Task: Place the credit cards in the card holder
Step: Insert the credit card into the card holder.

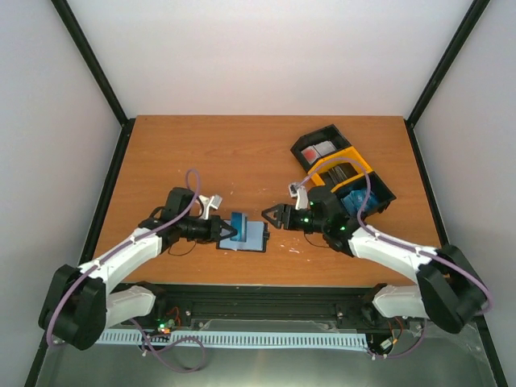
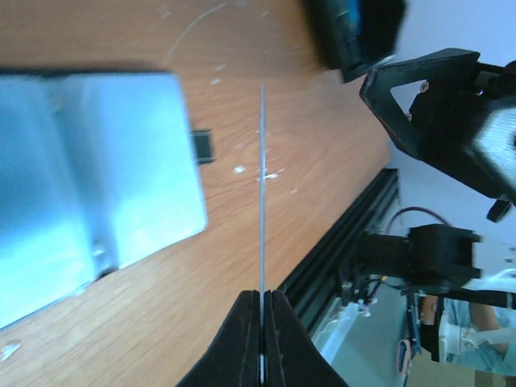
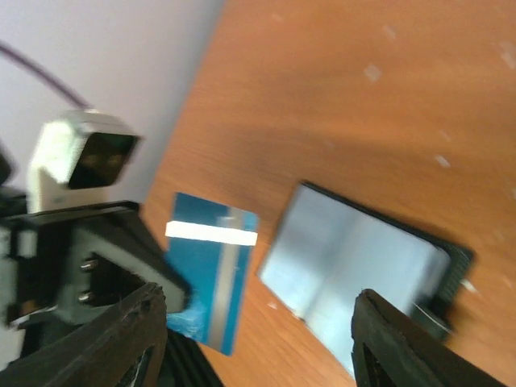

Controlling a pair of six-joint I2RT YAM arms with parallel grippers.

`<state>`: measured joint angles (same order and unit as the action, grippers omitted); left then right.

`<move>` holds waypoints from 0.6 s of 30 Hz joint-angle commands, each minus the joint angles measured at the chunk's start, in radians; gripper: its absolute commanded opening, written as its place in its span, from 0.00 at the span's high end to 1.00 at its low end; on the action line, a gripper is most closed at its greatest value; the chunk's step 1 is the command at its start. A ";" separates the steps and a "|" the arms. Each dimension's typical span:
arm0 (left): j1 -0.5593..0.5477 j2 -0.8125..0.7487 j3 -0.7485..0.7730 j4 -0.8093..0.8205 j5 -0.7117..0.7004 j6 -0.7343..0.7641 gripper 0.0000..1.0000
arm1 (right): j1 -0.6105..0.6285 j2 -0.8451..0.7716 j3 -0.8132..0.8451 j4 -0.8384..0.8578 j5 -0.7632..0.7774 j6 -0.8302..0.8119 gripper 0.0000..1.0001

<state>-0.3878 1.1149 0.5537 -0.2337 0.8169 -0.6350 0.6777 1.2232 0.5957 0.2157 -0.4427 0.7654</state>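
My left gripper [image 1: 229,230] is shut on a blue credit card [image 1: 239,222], held upright well above the table. The left wrist view shows that card [image 2: 263,185] edge-on as a thin line rising from my closed fingertips [image 2: 250,310]. The card holder [image 1: 253,237] lies open flat on the table below the card, its inside pale blue and shiny, its rim black. My right gripper [image 1: 269,216] hovers open just right of it, holding nothing. In the right wrist view the blue card [image 3: 211,274] with its white stripe stands left of the open card holder [image 3: 355,274].
A joined row of trays sits at the back right: a black one [image 1: 318,147] with a red-and-white card, a yellow one [image 1: 343,169], and a black one [image 1: 360,200] with blue cards. The rig's black rail [image 1: 266,294] runs along the near table edge.
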 commanded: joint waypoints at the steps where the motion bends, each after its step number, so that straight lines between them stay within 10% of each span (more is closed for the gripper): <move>1: 0.007 0.058 -0.037 -0.052 -0.072 0.053 0.99 | 0.003 0.138 0.024 -0.190 0.077 0.009 0.41; 18: 0.015 0.306 0.007 0.050 -0.172 0.049 0.99 | 0.039 0.378 0.088 -0.172 0.023 0.025 0.59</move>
<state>-0.3813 1.4055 0.5190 -0.2169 0.6899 -0.6098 0.7029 1.5787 0.6598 0.0399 -0.4068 0.8009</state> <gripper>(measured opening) 0.015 0.414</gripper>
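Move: The blue card is already pinched in the left fingers. The card holder lies open beneath that hand, its middle about 2 cm ahead, 2 cm to the right and 12 cm below. From the right hand, empty and open, the holder's middle is about 8 cm left, 2 cm back and 16 cm down. Its strap is only 1 cm left and 1 cm back at that same depth, and the blue card about 7 cm left, 3 cm back and 6 cm below. Straight down go both hands, fast at first and then easing. The left sinks about 10 cm with a slight drift left, tipping its fingers more steeply down and keeping its pinch, to bring the card's right end to the holder's right-hand page near the fold. The right drops some 13 cm to the holder's strap side, tilting down and partly closing its still-open fingers around the page's outer side. ##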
